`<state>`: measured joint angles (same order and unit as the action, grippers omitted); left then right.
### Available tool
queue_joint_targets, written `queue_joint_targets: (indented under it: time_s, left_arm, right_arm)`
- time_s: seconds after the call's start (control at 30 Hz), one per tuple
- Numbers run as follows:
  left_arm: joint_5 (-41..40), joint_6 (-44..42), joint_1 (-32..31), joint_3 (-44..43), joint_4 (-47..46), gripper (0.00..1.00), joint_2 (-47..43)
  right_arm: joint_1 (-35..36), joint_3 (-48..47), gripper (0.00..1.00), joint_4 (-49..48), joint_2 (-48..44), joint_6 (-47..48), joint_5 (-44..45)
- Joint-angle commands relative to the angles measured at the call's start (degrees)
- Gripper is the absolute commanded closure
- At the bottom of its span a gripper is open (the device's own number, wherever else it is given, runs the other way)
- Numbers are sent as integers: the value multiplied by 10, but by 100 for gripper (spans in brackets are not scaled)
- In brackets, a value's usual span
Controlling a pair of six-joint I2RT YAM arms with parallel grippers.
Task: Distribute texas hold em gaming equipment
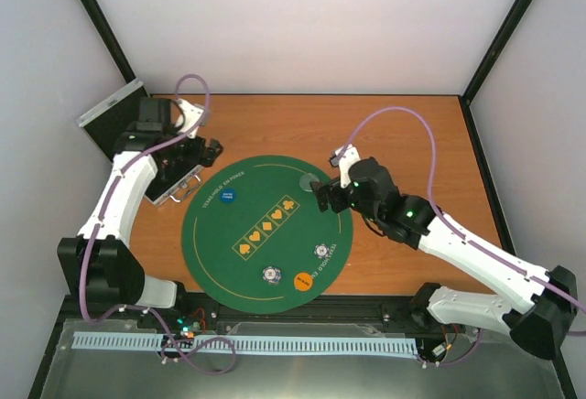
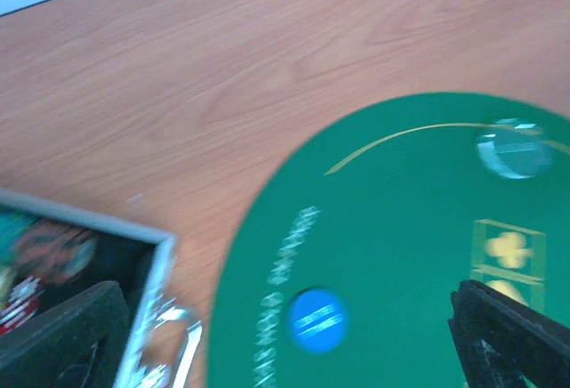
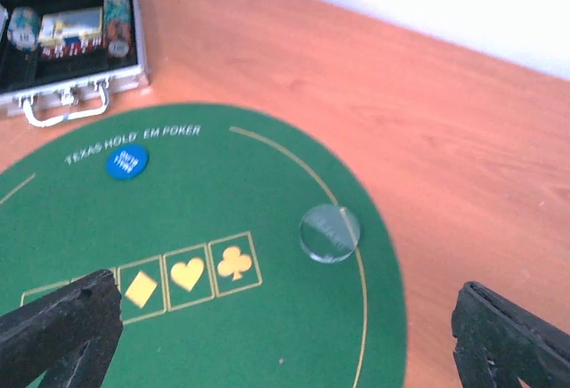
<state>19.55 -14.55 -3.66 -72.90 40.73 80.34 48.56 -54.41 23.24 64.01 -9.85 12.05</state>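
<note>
On the round green mat [image 1: 220, 243] lie a blue disc [image 1: 227, 196], a clear disc [image 1: 314, 181], an orange disc [image 1: 304, 280] and two white-patterned poker chips [image 1: 271, 274] [image 1: 321, 251]. My left gripper [image 1: 209, 154] hangs open over the mat's left edge beside the case. In its wrist view the blue disc [image 2: 317, 319] lies below the left gripper [image 2: 285, 352], apart from it. My right gripper [image 1: 324, 196] stands open just in front of the clear disc [image 3: 329, 233]. Nothing sits between the fingers of the right gripper [image 3: 285, 343].
A silver case [image 1: 174, 179] with black lining lies open at the mat's left, its lid [image 1: 110, 115] raised. Chip stacks [image 3: 118, 23] and a card pack [image 3: 71, 28] stand inside it. Bare wooden table [image 1: 412, 134] runs behind and to the right of the mat.
</note>
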Motion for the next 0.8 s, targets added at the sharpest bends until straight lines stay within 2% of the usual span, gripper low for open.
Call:
queue_joint_targets:
  time_s: [0.0, 0.13, 0.3, 0.53, 0.77]
  left_arm:
    - [-84, -51, 94, -44, 94, 0, -7]
    - [-103, -78, 183, -53, 138, 0, -9]
    - [-110, -94, 249, -52, 154, 0, -1]
    - [-111, -89, 263, -55, 158, 0, 13]
    - [-112, -93, 263, -33, 124, 0, 41]
  right_arm:
    - [-23, 43, 0, -97, -39, 20, 15]
    - [-28, 52, 0, -108, -41, 43, 14]
    - [-35, 68, 0, -122, -39, 62, 10]
    - [-53, 95, 0, -130, -37, 42, -12]
    - [-53, 82, 0, -113, -20, 26, -14]
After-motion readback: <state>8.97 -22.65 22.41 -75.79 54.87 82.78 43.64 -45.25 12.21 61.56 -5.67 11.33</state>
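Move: The open case lies about 20 cm to the left of the empty left hand, some 6 cm farther out and roughly 20 cm below it. The card deck inside is about 23 cm left and 8 cm ahead. The case handle is some 11 cm to the left and about level fore-and-aft, and the blue small blind button lies almost under the hand, around 4 cm back. From the right hand the case is some 49 cm left, 17 cm ahead and 21 cm below. Leftward, quickly at first and then easing off, the left hand sweeps about 19 cm, leaving the felt's side for the near side of the open case. It draws back some 4 cm along the way and sinks slightly late on, the wrist turning about 25 degrees counter-clockwise and tipping farther down, fingers staying wide open and clear of everything. The right hand, also open and empty, drifts a few centimetres forward and right, rising briefly before sinking. ##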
